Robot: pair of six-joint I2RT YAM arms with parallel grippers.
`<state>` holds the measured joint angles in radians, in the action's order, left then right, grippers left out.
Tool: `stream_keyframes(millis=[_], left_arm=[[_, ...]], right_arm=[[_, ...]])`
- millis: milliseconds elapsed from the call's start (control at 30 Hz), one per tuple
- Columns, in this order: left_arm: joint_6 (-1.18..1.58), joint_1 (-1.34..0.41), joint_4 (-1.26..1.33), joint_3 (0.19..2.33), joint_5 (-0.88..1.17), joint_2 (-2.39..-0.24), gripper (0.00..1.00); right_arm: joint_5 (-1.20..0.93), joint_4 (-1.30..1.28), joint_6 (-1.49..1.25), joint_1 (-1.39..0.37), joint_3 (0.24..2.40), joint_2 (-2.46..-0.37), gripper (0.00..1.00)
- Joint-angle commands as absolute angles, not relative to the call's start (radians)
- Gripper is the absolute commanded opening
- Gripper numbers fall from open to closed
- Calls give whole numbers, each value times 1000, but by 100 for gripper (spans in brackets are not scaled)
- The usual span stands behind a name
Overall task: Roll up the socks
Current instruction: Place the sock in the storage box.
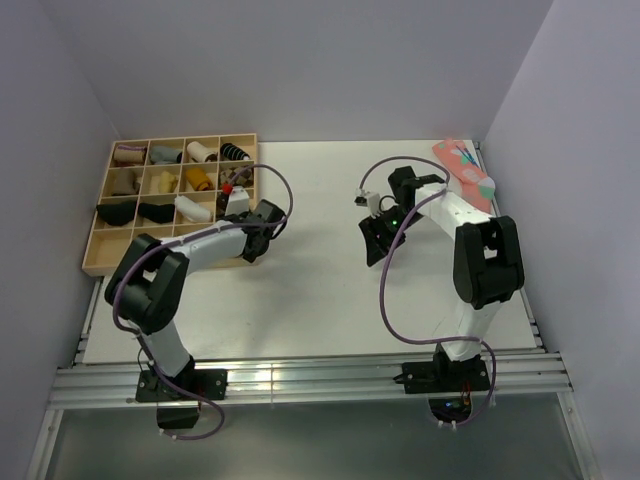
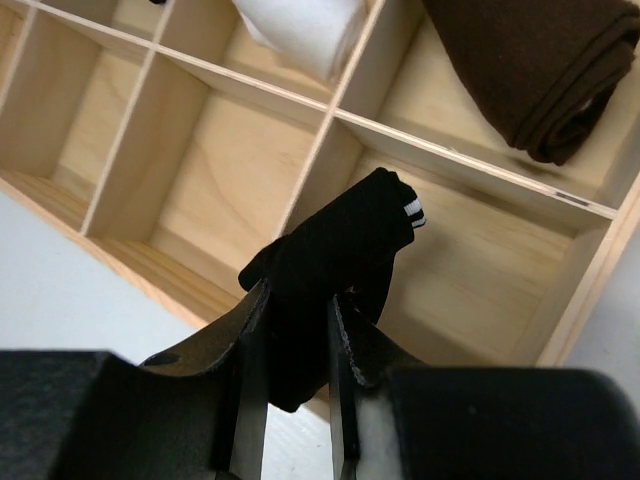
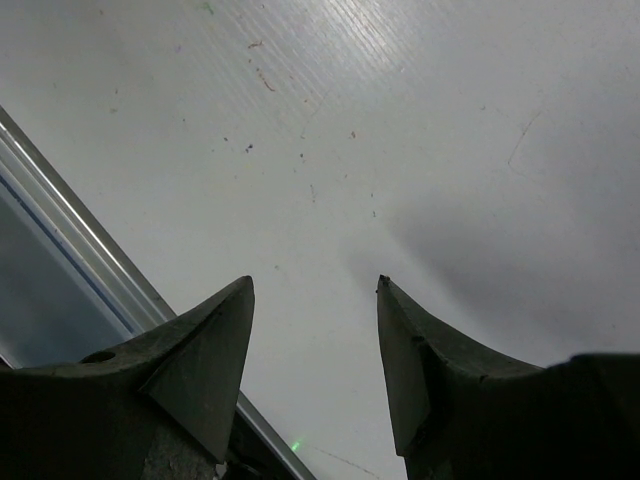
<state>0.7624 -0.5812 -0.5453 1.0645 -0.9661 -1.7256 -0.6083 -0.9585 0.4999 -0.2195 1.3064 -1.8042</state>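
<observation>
The socks (image 2: 340, 250) are a black roll with thin white stripes at one end. My left gripper (image 2: 298, 300) is shut on the roll and holds it above an empty compartment at the near right corner of the wooden tray (image 2: 470, 175). From above, the left gripper (image 1: 265, 228) hangs over that corner of the tray (image 1: 100, 262), and the socks are hidden beneath it. My right gripper (image 1: 378, 240) stands open over the bare white table, right of centre. Nothing is between the open fingers of the right gripper (image 3: 315, 285).
Several compartments of the tray hold rolled socks of other colours, among them a brown roll (image 2: 540, 70) and a white one (image 2: 300, 30). A pink patterned sock (image 1: 465, 170) lies at the table's back right corner. A metal rail (image 1: 300, 380) runs along the near edge.
</observation>
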Motion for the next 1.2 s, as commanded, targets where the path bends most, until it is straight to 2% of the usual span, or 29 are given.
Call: stream_keyframes(millis=[0, 367, 933, 1167], left_arm=[[764, -574, -506, 1117, -924, -1772, 0], [810, -572, -407, 1092, -701, -1848, 0], [857, -463, -186, 947, -345, -1763, 0], [890, -423, -146, 907, -265, -1772, 0]], right_arm=[[-594, -943, 517, -216, 1293, -1743, 59], [-584, -948, 528, -216, 1272, -1727, 59], [-569, -948, 526, -216, 1246, -1698, 59], [-565, -950, 528, -216, 1235, -1687, 59]])
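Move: The left hand still pinches the rolled black sock above the box's front edge. The empty front right compartment it goes for has its middle about 4 cm ahead, 3 cm to the right and 6 cm below. From the hand, the dark brown sock lies some 11 cm ahead and 3 cm right, the white sock 11 cm ahead and 5 cm left, and the empty compartment next door 4 cm ahead and 5 cm left. From the right hand, the aimed-at compartment is roughly 27 cm left and 2 cm ahead. Keeping its pinch on the black sock, the left hand lowers it about 5 cm into the front right compartment while shifting some 4 cm right and edging forward. Once down it stays low and the wrist tilts, some 30 degrees in all, so that the fingers point more steeply down; they don't open. ##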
